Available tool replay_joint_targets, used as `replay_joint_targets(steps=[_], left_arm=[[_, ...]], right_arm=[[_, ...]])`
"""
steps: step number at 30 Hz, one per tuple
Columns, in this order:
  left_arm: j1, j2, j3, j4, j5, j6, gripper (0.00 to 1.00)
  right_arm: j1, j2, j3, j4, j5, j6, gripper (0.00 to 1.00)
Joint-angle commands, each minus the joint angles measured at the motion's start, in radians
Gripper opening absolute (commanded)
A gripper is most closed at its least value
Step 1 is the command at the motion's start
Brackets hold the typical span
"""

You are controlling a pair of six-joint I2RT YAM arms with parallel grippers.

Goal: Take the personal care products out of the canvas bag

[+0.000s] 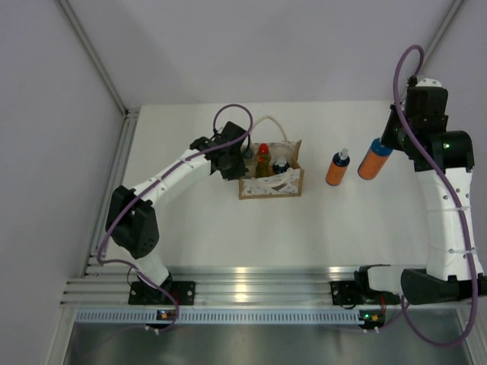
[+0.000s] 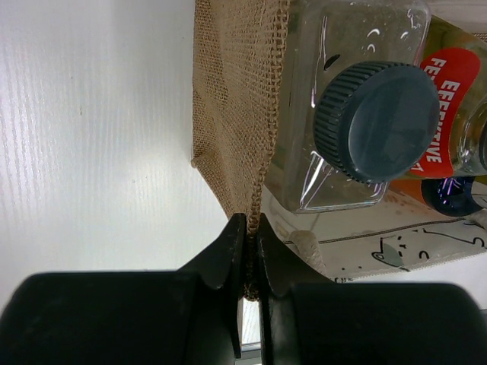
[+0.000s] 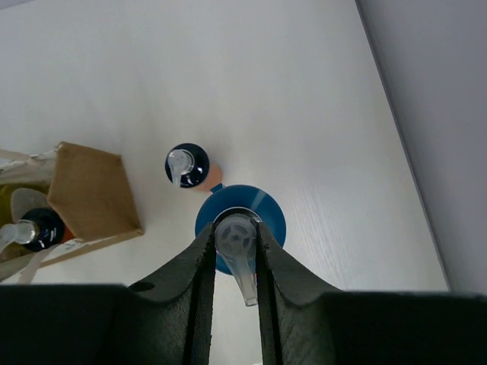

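The tan canvas bag (image 1: 272, 182) stands mid-table with a red-capped yellow-green bottle (image 1: 263, 158) and a dark-capped clear bottle (image 1: 280, 164) inside. My left gripper (image 1: 236, 158) is shut on the bag's left rim. Up close, its jaws (image 2: 252, 222) pinch the woven edge of the bag (image 2: 232, 91) beside the clear bottle (image 2: 377, 122). My right gripper (image 1: 386, 143) hangs over the table's right side, shut on an orange bottle (image 1: 372, 161). The right wrist view shows that gripper (image 3: 237, 230) clamping the pump head above the bottle's blue cap (image 3: 270, 209). A second orange bottle (image 1: 337, 168) stands on the table left of it.
A dark-blue cap (image 2: 450, 195) peeks out low in the bag next to the red label (image 2: 449, 99). The standing orange bottle (image 3: 188, 166) lies between the bag's corner (image 3: 95, 198) and the held one. A grey wall (image 3: 441, 114) borders the table on the right.
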Motion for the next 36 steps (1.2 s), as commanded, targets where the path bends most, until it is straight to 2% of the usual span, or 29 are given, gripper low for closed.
replay_joint_targets(steps=[1,9,23,28,29,30,31,33,34,36], left_arm=[[-0.007,-0.014,-0.018,-0.028,0.024,0.02,0.0],[-0.005,-0.016,-0.008,-0.028,0.029,0.025,0.0],[-0.005,-0.019,0.004,-0.026,0.032,0.014,0.0],[-0.005,-0.021,0.005,-0.028,0.032,0.02,0.0],[-0.005,-0.021,0.005,-0.026,0.034,0.02,0.0],[-0.005,-0.019,0.005,-0.028,0.034,0.019,0.0],[-0.005,-0.018,0.005,-0.026,0.037,0.017,0.0],[-0.005,-0.015,0.008,-0.026,0.043,0.017,0.0],[-0.005,-0.014,0.01,-0.026,0.044,0.017,0.0],[-0.005,-0.014,0.01,-0.026,0.046,0.019,0.0]], right_arm=[[-0.055,-0.05,-0.06,0.107,0.007,0.016,0.0],[-0.178,-0.087,-0.305,0.27,-0.048,-0.004,0.0],[-0.201,-0.067,-0.604,0.463,-0.074,0.002,0.0],[-0.201,-0.061,-0.649,0.488,-0.114,-0.009,0.0],[-0.201,-0.061,-0.657,0.489,-0.119,-0.007,0.03],[-0.201,-0.062,-0.66,0.488,-0.12,-0.001,0.1],[-0.201,-0.066,-0.666,0.488,-0.125,0.002,0.32],[-0.201,-0.075,-0.668,0.483,-0.127,0.006,0.5],[-0.201,-0.085,-0.66,0.48,-0.128,0.009,0.64],[-0.201,-0.093,-0.642,0.462,-0.127,0.009,0.67]])
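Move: The right hand holds the blue-capped orange bottle by its pump. Its bare landing spot lies about 4 cm to the right and 1 cm ahead, some 36 cm below. The dark-capped bottle already out stands roughly 7 cm ahead and 5 cm left, its middle 27 cm down; the canvas bag is 5 cm ahead, 26 cm left, 29 cm down. From the left hand the spot lies some 39 cm right, 2 cm back, 15 cm below. Right hand lowers the held bottle about 18 cm, slightly rightward, fingers tipping down, then opens off the pump. ##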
